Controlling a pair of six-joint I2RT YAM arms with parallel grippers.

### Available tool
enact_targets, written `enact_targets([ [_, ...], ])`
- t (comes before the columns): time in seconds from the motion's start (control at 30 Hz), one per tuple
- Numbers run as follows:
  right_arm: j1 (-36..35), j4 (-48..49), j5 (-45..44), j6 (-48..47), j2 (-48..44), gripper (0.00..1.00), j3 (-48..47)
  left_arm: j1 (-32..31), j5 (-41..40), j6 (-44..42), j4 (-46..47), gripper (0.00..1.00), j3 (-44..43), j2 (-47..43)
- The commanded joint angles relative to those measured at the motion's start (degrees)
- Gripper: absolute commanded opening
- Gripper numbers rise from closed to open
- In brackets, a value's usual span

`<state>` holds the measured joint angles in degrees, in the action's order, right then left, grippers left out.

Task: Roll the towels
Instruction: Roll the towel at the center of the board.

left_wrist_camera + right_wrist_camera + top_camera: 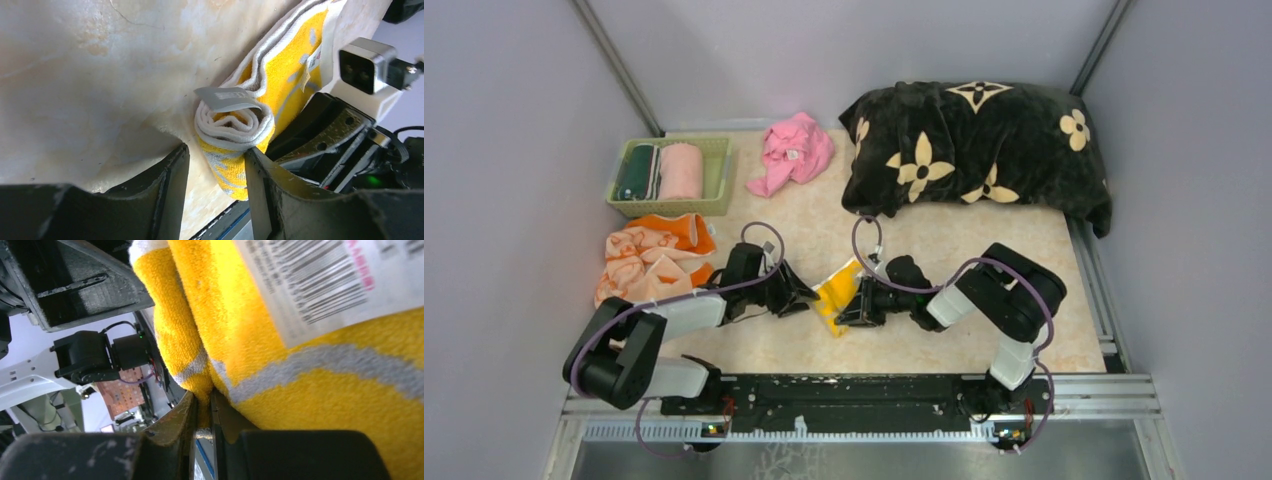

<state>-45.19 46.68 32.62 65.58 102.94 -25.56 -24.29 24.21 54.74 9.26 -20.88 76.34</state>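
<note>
The grey-and-yellow towel (837,290) lies partly rolled, yellow side out, between my two grippers near the table's front. In the left wrist view its rolled end (234,127) sits between the fingers of my left gripper (216,150), which is open. The right finger (260,185) touches the roll; the left finger (170,185) stands apart from it. My right gripper (202,396) is shut on a thin fold of the same towel (300,405). The peach towel (649,262) lies crumpled at the left. My left gripper (799,297) and right gripper (852,308) face each other across the roll.
A green basket (719,185) at the back left holds two rolled cloths. A pink cloth (794,150) lies beside it. The big black blanket with beige flowers (979,150) fills the back right. The metal rail (854,385) runs along the front edge.
</note>
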Motion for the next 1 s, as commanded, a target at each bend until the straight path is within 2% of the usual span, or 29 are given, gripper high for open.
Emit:
enact_targets([
  [0.0,0.36,-14.05,-3.19,-9.57,-8.51,0.16,-3.6,-0.28,-4.2,-0.08,-1.16,0.51,0.43,1.33],
  [0.2,-1.71,-38.45,-14.29,-23.79,-20.66,0.33,-10.74,-0.49,-6.15,-0.27,-2.59,0.5,1.02,0.63],
  [0.3,-6.18,-50.18,-23.89,-30.67,-23.98,0.37,-16.54,-0.75,-6.42,-0.11,-2.57,0.5,0.94,0.84],
  [0.37,-10.61,-54.51,-30.55,-34.24,-24.96,0.39,-19.49,-1.03,-6.69,0.15,-2.56,0.5,0.93,0.9],
  [0.43,-15.23,-57.97,-37.58,-37.52,-24.79,0.43,-22.46,-1.27,-6.87,0.27,-2.55,0.5,0.86,1.04],
  [0.57,-22.56,-62.06,-49.5,-41.33,-20.95,0.45,-27.22,-1.5,-7.22,0.44,-2.66,0.5,0.85,1.1],
  [0.83,-31.04,-64.97,-63.08,-44.79,-11.15,0.45,-33.56,-1.68,-7.39,0.59,-2.84,0.5,0.87,1.12],
  [0.97,-32.66,-65.24,-66.0,-46.08,-5.81,0.46,-34.77,-1.63,-7.33,0.51,-2.8,0.5,0.84,1.22],
])
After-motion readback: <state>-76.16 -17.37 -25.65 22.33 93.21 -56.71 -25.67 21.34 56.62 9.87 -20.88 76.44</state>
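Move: The right hand still pinches the near end of the half-made yellow towel roll; the roll's middle is about 3 cm ahead of it and 2 cm to its left. The unrolled flap lies about 7 cm ahead and 3 cm to the right, the orange towel about 10 cm ahead and 34 cm left. From the left hand, already at the roll's far end, the roll's middle is about 2 cm back, 3 cm right and slightly below. Upward first, the right hand opens its fingers to nearly half, lets go of the roll's near end and rises about 8 cm with a small swing forward and back. It then sinks some 4 to 5 cm over that same end, having turned about 75 degrees so the half-open fingers now point steeply down and forward. The left hand stays put, partly open, one finger still against the roll's far end. ##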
